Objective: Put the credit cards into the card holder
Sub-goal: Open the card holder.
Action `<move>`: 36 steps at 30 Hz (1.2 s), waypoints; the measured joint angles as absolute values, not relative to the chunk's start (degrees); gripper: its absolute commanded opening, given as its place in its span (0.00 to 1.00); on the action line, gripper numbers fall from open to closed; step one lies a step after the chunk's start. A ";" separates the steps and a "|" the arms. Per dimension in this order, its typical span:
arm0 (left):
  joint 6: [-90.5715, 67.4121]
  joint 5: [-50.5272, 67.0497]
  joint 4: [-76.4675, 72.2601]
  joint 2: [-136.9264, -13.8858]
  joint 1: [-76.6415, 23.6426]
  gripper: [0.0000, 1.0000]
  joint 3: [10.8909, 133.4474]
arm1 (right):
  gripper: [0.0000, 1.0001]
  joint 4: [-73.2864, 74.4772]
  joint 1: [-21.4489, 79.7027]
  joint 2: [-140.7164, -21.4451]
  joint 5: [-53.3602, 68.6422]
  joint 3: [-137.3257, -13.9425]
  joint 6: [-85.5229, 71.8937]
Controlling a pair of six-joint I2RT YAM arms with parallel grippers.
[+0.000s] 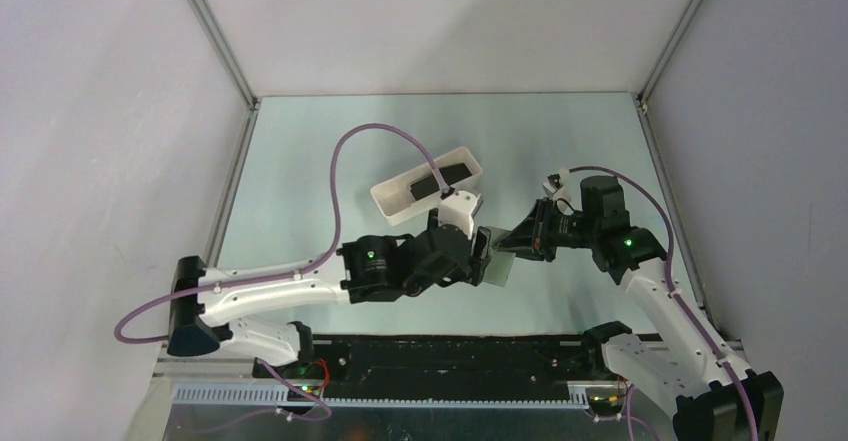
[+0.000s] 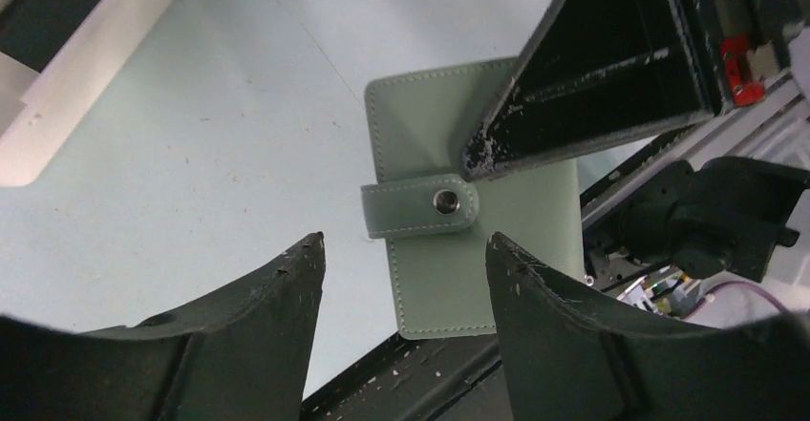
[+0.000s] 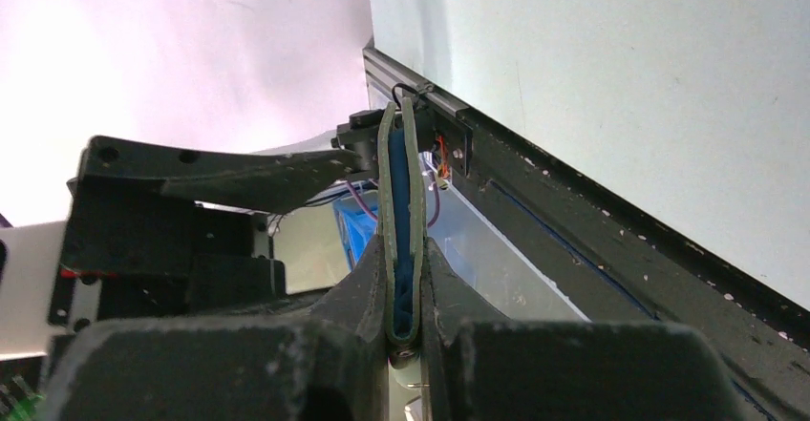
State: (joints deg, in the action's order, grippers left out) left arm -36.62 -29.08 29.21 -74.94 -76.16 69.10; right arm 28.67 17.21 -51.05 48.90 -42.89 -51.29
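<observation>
The card holder [image 2: 497, 211] is a closed grey-green wallet with its snap tab [image 2: 420, 209] fastened. It is held off the table near the front edge, and my right gripper [image 3: 405, 268] is shut on its folded edge, seen edge-on with a blue inside [image 3: 401, 192]. In the top view the holder [image 1: 497, 267] sits between both grippers. My left gripper [image 2: 401, 254] is open just in front of the holder's lower corner, with nothing between its fingers. Dark credit cards [image 1: 440, 180] lie in the white tray [image 1: 392, 201] behind the left arm.
The tray's white wall [image 2: 67, 87] shows at the upper left of the left wrist view, a dark card [image 2: 43, 15] inside it. The black front rail [image 1: 450, 356] runs below the holder. Grey enclosure walls and metal posts [image 1: 215, 36] border the pale green table.
</observation>
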 measured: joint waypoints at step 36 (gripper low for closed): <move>-39.24 -39.29 34.22 -87.02 -76.09 0.32 75.66 | 0.00 31.90 16.99 -51.62 45.71 -42.89 -52.01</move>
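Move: The card holder's snap strap lies just off the left fingertips, about 2 cm to the hand's right and 2 cm below, level with it fore and aft. The white tray with the dark cards stands on the table some 15 cm ahead, 9 cm left and 20 cm below the left hand. From the right hand, which already grips the holder, the strap is roughly 3 cm left and 1 cm below, neither ahead nor back. Left hand eases right and down some 3 cm, closes on the strap, then tugs forward; right keeps holding. ##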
